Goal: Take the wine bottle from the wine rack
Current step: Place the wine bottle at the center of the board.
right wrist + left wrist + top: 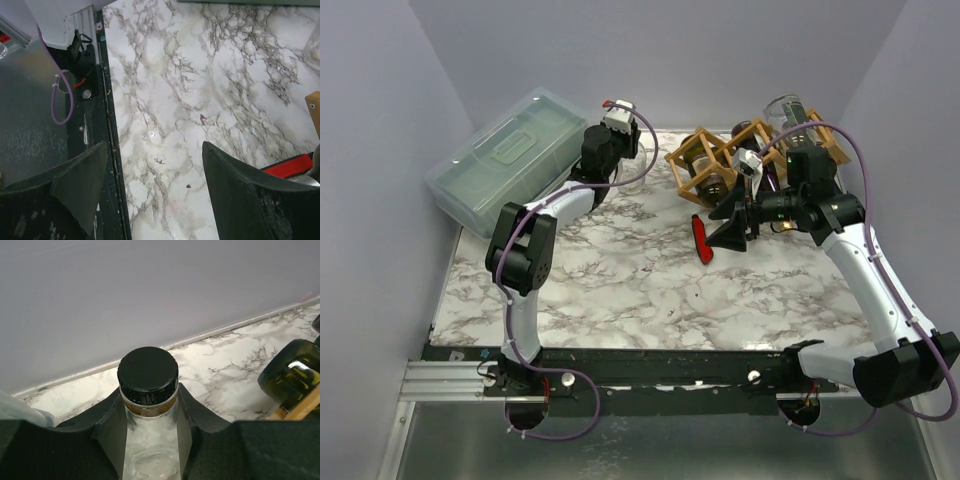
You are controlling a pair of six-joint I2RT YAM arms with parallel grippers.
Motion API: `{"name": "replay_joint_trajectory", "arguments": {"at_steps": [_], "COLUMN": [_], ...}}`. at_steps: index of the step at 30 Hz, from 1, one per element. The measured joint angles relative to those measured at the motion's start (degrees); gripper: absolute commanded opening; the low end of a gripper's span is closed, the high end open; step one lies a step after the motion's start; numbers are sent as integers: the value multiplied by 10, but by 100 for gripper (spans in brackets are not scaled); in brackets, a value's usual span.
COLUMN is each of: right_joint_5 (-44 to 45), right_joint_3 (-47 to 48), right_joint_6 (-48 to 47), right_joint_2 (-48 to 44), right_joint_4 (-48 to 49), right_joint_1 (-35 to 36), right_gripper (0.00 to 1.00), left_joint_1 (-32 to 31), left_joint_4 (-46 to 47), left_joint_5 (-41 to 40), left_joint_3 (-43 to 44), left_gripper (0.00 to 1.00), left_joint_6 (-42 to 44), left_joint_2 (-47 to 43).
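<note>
My left gripper (150,402) is shut on the neck of a clear glass wine bottle (148,374) with a black screw cap, held near the back wall. In the top view this gripper (617,140) sits left of the wooden wine rack (720,160), and it hides the neck of the bottle. The rack holds a dark green bottle (292,371) and a clear one (786,110). My right gripper (726,222) hovers open in front of the rack. Only marble table shows between its fingers (154,150).
A translucent green-grey lidded box (505,160) stands at the back left. A red flat object (702,240) lies on the marble just left of the right gripper. The black rail (107,125) marks the table's near edge.
</note>
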Motion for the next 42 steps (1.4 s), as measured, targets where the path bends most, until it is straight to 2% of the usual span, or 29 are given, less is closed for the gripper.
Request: {"name": "replay_joint_trajectory", "arguments": {"at_steps": [12, 17, 24, 29, 32, 34, 42], "right_joint_5": [-1, -4, -7, -9, -9, -9, -9], "right_joint_3": [0, 0, 0, 0, -2, -5, -10], "right_joint_6": [-5, -5, -5, -4, -4, -4, 5], "right_joint_2": [8, 11, 12, 12, 12, 12, 8], "right_joint_4": [-7, -7, -7, -7, -6, -6, -2], "right_joint_1": [-10, -14, -18, -22, -24, -26, -37], "right_gripper": [80, 80, 80, 80, 80, 80, 80], "left_joint_1": [15, 16, 16, 16, 16, 16, 17], "left_joint_4": [-21, -21, -20, 24, 42, 49, 58], "left_joint_5": [0, 0, 0, 0, 3, 8, 53], "left_joint_3": [42, 42, 41, 36, 20, 9, -92], "left_gripper": [2, 18, 53, 81, 92, 98, 99], "left_joint_6": [4, 6, 7, 11, 8, 6, -32], "left_joint_2": [34, 34, 34, 23, -2, -19, -124]}}
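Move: The left hand already holds the clear, black-capped bottle upright by the neck; its spot on the board is about 2 cm ahead, 1 cm left and some 23 cm below. The wine rack's left end stands roughly level with the hand and 17 cm to its right, the storage box's middle some 30 cm left and 6 cm nearer. From the empty right hand the bottle lies about 33 cm ahead and 17 cm left. The left hand eases the held bottle some 2 cm forward, with a slight sink and a touch to the left, and then keeps still around the neck with the bottle on the marble board. Its fingers then open wide and let go as the hand lifts about 8 cm and draws back some 6 cm towards its base, tipping its fingers up a little, away from the black cap. ##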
